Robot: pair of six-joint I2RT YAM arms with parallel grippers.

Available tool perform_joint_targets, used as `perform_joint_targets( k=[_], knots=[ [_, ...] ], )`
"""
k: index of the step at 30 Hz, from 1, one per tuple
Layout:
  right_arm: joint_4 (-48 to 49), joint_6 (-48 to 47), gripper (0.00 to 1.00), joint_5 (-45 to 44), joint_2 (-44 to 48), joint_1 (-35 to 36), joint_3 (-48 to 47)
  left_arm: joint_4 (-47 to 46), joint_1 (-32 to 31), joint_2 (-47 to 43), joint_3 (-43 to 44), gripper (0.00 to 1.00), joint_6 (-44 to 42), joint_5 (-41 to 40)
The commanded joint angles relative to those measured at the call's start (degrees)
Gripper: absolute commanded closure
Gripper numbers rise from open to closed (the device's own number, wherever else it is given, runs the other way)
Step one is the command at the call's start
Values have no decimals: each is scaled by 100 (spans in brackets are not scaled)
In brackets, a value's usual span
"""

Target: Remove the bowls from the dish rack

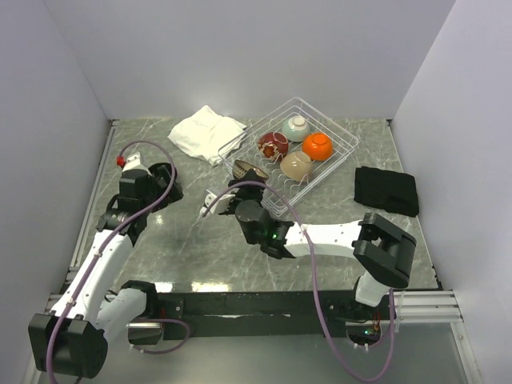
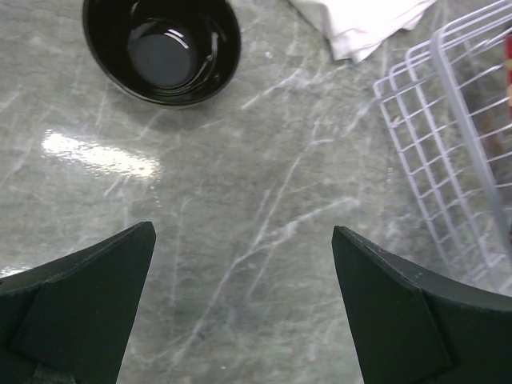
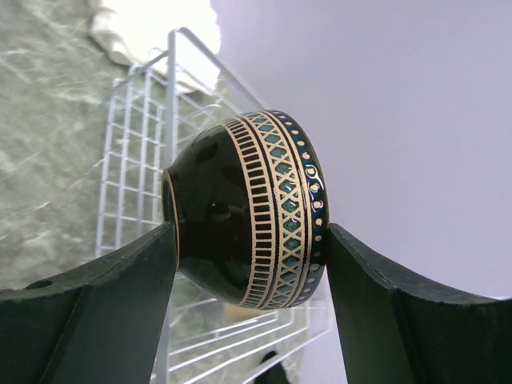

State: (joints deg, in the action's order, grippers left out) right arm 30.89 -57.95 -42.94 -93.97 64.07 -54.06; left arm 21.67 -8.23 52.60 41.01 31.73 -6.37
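The white wire dish rack (image 1: pixel 332 124) stands at the back centre, with a red patterned bowl (image 1: pixel 273 145), a pale green bowl (image 1: pixel 296 127), an orange bowl (image 1: pixel 318 146) and a beige bowl (image 1: pixel 297 166) inside. My right gripper (image 3: pixel 250 228) is shut on a black bowl with gold and teal bands (image 3: pixel 256 212), held on its side above the rack's near-left corner (image 1: pixel 248 170). My left gripper (image 2: pixel 243 226) hangs open over bare marble at the left. A glossy black bowl (image 2: pixel 162 48) sits upright on the table just beyond it.
A folded white cloth (image 1: pixel 205 132) lies left of the rack, and its corner (image 2: pixel 360 28) shows beside the rack's wire edge (image 2: pixel 448 144). A black cloth (image 1: pixel 386 190) lies at the right. Grey walls close in the table on three sides.
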Motion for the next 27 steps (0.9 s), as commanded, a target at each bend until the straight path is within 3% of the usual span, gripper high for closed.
perform_joint_targets(
  k=[1, 11, 19, 27],
  knots=[
    [2173, -1094, 85, -610, 319, 184, 185, 188, 32, 101, 495, 1, 299, 329],
    [3958, -2237, 84, -760, -481, 702, 449, 838, 137, 505, 1277, 0, 493, 690],
    [4627, -2501, 83, -883, -1210, 993, 335, 1111, 225, 725, 1717, 1, 545, 857],
    [4662, -2440, 83, -944, -1658, 1142, 195, 1120, 225, 866, 1927, 1, 633, 1313]
  ],
)
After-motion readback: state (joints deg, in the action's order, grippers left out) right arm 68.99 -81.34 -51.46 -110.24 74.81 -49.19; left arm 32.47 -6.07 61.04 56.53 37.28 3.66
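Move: Back and left of the right hand, about 7 cm each way and some 17 below, is the open table the held patterned bowl is heading for. The cream bowl stands 6 ahead and 14 right of this hand, the red bowl 12 ahead and 7 right, both about 10 lower. From the left hand, the patterned bowl is about 23 cm right, 2 ahead and slightly higher; the black bowl lies 8 ahead, 3 left, 12 below. Carrying the patterned bowl in its unchanged grip, the right hand draws back and left about 5 cm each way, off the rack's near left edge, first rising some 3.5 cm and then sinking about 6, while its fingertips tip up 15 degrees. The empty left hand, wide open, rises about 4.5 cm and eases right, rolling its left side down 10 degrees. ##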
